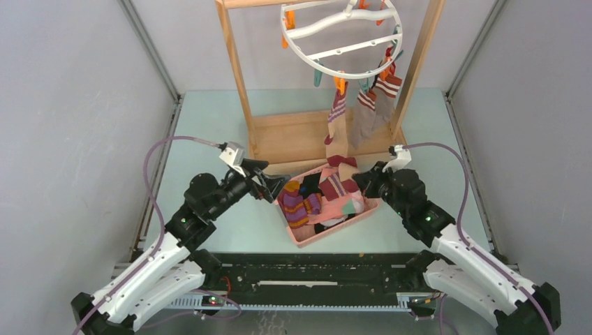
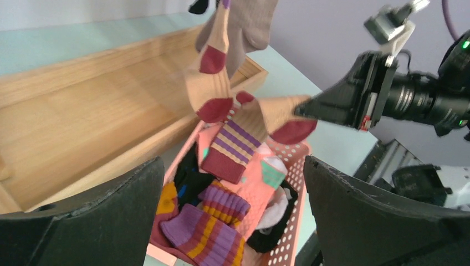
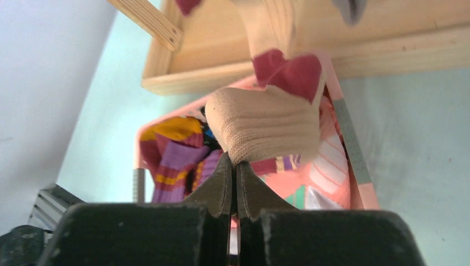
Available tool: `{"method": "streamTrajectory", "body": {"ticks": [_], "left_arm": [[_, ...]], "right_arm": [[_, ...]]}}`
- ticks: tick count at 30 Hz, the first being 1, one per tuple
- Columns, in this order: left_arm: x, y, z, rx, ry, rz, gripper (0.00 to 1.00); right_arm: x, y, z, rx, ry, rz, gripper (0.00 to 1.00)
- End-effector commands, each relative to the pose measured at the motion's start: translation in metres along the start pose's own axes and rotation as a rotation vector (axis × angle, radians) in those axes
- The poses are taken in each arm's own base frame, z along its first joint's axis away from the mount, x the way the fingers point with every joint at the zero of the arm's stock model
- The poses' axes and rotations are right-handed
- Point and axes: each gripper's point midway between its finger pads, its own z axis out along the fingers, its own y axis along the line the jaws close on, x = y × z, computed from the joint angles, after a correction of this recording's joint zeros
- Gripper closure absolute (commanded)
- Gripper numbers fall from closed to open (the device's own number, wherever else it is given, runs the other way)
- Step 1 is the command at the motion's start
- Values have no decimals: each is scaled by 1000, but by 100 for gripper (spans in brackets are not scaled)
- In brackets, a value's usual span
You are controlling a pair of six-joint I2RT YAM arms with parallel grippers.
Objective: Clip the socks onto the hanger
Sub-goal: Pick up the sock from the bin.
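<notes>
The white ring hanger (image 1: 340,38) hangs at the top of the wooden rack, with orange and teal clips on its rim. Three socks (image 1: 363,115) dangle from its near side. More socks lie piled in the pink basket (image 1: 307,241), among them a purple-orange striped one (image 2: 205,233). My right gripper (image 3: 234,166) is shut on the edge of a tan sock with maroon patches (image 3: 266,124), lifted just over the basket's far end. My left gripper (image 2: 234,166) stands wide open with nothing between its fingers, at the basket's left side and facing the pile.
The rack's wooden base tray (image 1: 293,136) lies directly behind the basket, and its uprights (image 1: 234,63) rise on both sides of the hanger. Grey walls close in the teal table on the left and right.
</notes>
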Motion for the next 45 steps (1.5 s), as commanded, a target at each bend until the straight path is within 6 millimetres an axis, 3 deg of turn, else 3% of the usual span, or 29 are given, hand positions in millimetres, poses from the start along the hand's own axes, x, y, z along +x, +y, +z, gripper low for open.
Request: {"method": "streamTrajectory", "body": {"ticks": [1,5,8,12,16,22,28,32,40,45], "left_arm": [[11,-19,4,128,-22,-77,0],[25,-32,2,249,-65,-87,0],[23,-31,2,283,-166,-13,0],[19,-26,10,285,-238,113,0],[32,-26,22,307,-228,220,0],[39,-32,30,318,-271,432,0],[41,-7,39,259,-256,550,4],[45,-25,39,393,-249,547,4],[73,-64,41,678,-119,439,5],[77,-63,61,663,-101,436,5]], "right_arm": [[-56,39,-21,-122,-154,-28,100],[-86,67,-35,-212,-223,-16,100],[-105,92,-39,-286,-251,-19,100],[-118,119,-39,-351,-262,-34,100],[-127,141,-40,-404,-280,-37,100],[-122,166,-40,-482,-272,-38,100],[-111,189,-53,-596,-238,-82,100],[-102,199,-61,-661,-212,-127,100],[-94,210,-75,-746,-180,-208,100],[-90,218,-82,-811,-171,-254,100]]}}
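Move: The right hand already holds the beige-maroon sock; the open left gripper that it is being taken towards is some 20 cm to its left, about 2 cm back and 10 cm higher. The bin's middle is roughly 8 cm left of this hand, 1 cm ahead and 13 cm below. From the left hand, the held sock's striped cuff lies about 14 cm right, 7 ahead and 20 below; the purple-yellow sock is 5 right, 3 ahead and 23 below. Still pinching the beige-maroon sock in shut fingers, the right hand hoists it about 18 cm out over the bin, swinging some 11 cm left towards the left gripper and a little back, its fingers tipping up and turning counter-clockwise. The left hand, kept wide open, works right and down about 9 cm each towards the dangling striped cuff, tipping up and turning clockwise some 30 degrees without yet gripping the cuff. ##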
